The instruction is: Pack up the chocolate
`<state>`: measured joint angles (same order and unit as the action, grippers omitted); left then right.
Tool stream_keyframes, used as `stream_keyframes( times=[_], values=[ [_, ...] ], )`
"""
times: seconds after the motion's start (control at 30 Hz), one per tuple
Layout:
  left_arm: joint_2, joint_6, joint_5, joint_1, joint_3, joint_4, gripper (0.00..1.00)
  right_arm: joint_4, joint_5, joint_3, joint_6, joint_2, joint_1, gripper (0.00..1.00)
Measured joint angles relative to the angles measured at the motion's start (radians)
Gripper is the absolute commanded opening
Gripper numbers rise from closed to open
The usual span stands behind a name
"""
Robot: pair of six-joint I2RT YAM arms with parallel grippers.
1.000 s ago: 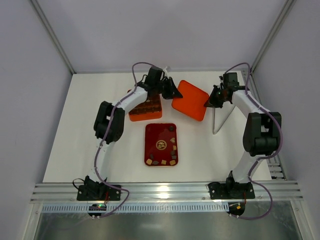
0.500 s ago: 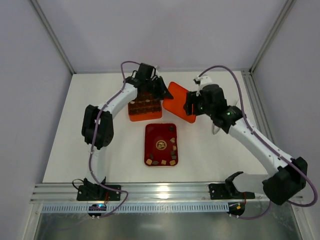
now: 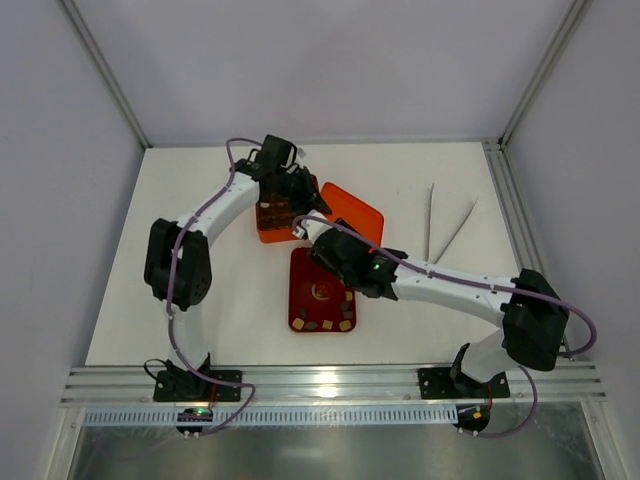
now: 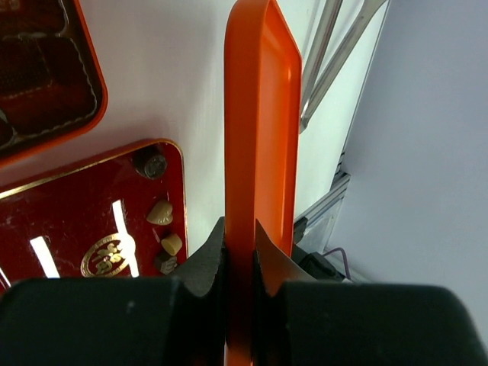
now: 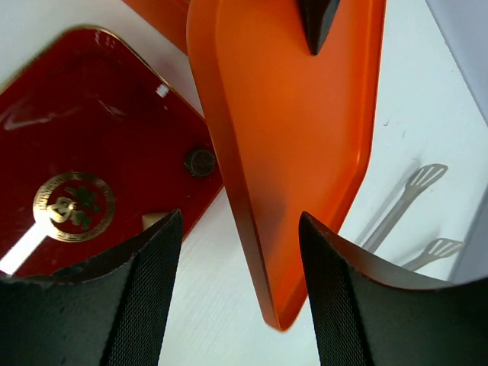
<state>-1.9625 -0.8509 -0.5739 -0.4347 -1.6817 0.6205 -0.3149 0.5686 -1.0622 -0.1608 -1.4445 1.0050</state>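
Small brown and tan pieces of chocolate (image 3: 344,300) lie on the dark red tray (image 3: 310,268), also seen as chocolate (image 4: 160,212) on the tray (image 4: 69,221). My left gripper (image 3: 304,199) is shut on the rim of an orange lid (image 3: 355,213), held edge-on between its fingers (image 4: 207,259). My right gripper (image 3: 320,230) is open, its jaws on either side of the corner of the lid (image 5: 305,130) without touching it. The orange grid box (image 3: 272,226) holds several dark pieces and is mostly hidden by the left arm.
Metal tongs (image 3: 441,226) lie at the back right, also seen as tongs (image 5: 408,200). The right forearm (image 3: 450,283) crosses low over the table to the right of the red tray. The grid box's edge (image 4: 46,84) lies just behind that tray.
The right arm has swung from the right rear to the centre and opened around the lid's corner. The left arm has drawn the lid leftward and tilted it.
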Motion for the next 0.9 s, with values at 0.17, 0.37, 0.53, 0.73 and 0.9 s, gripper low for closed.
stream_keyframes(
  times=[0.17, 0.37, 0.53, 0.73, 0.9],
  values=[
    [0.062, 0.003, -0.004, -0.001, 0.044, 0.024, 0.00, 0.015, 0.120, -0.022, -0.070, -0.113, 0.018, 0.49],
    [0.130, 0.005, -0.004, 0.005, 0.068, 0.027, 0.07, 0.074, 0.236, -0.063, -0.173, -0.156, 0.029, 0.15],
    [0.154, 0.030, -0.002, 0.018, 0.082, 0.052, 0.65, 0.126, 0.304, -0.070, -0.224, -0.171, 0.064, 0.04],
    [0.192, 0.097, 0.044, 0.028, 0.085, 0.058, 0.88, 0.133, 0.313, -0.119, -0.228, -0.169, 0.064, 0.04],
    [0.222, 0.103, 0.064, 0.093, 0.078, 0.027, 0.93, 0.044, 0.269, -0.185, -0.184, -0.135, 0.064, 0.04]
  ],
)
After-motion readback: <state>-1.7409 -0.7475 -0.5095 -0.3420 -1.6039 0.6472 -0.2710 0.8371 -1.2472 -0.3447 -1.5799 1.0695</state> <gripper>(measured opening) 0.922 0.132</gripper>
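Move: The left fingers already hold the orange lid, its middle some 7 cm to their right, 3 cm back and 3 cm below. From the open right hand the lid's middle is about 6 cm ahead, 3 cm left and slightly below. From the right hand, the chocolate box lies roughly 14 cm ahead and 15 cm left, the red tray 7 cm back and 6 cm left, both some 15 cm below. Right hand pinches the lid's near edge and rises 5 cm; left opens, moving left and up 6 cm. ##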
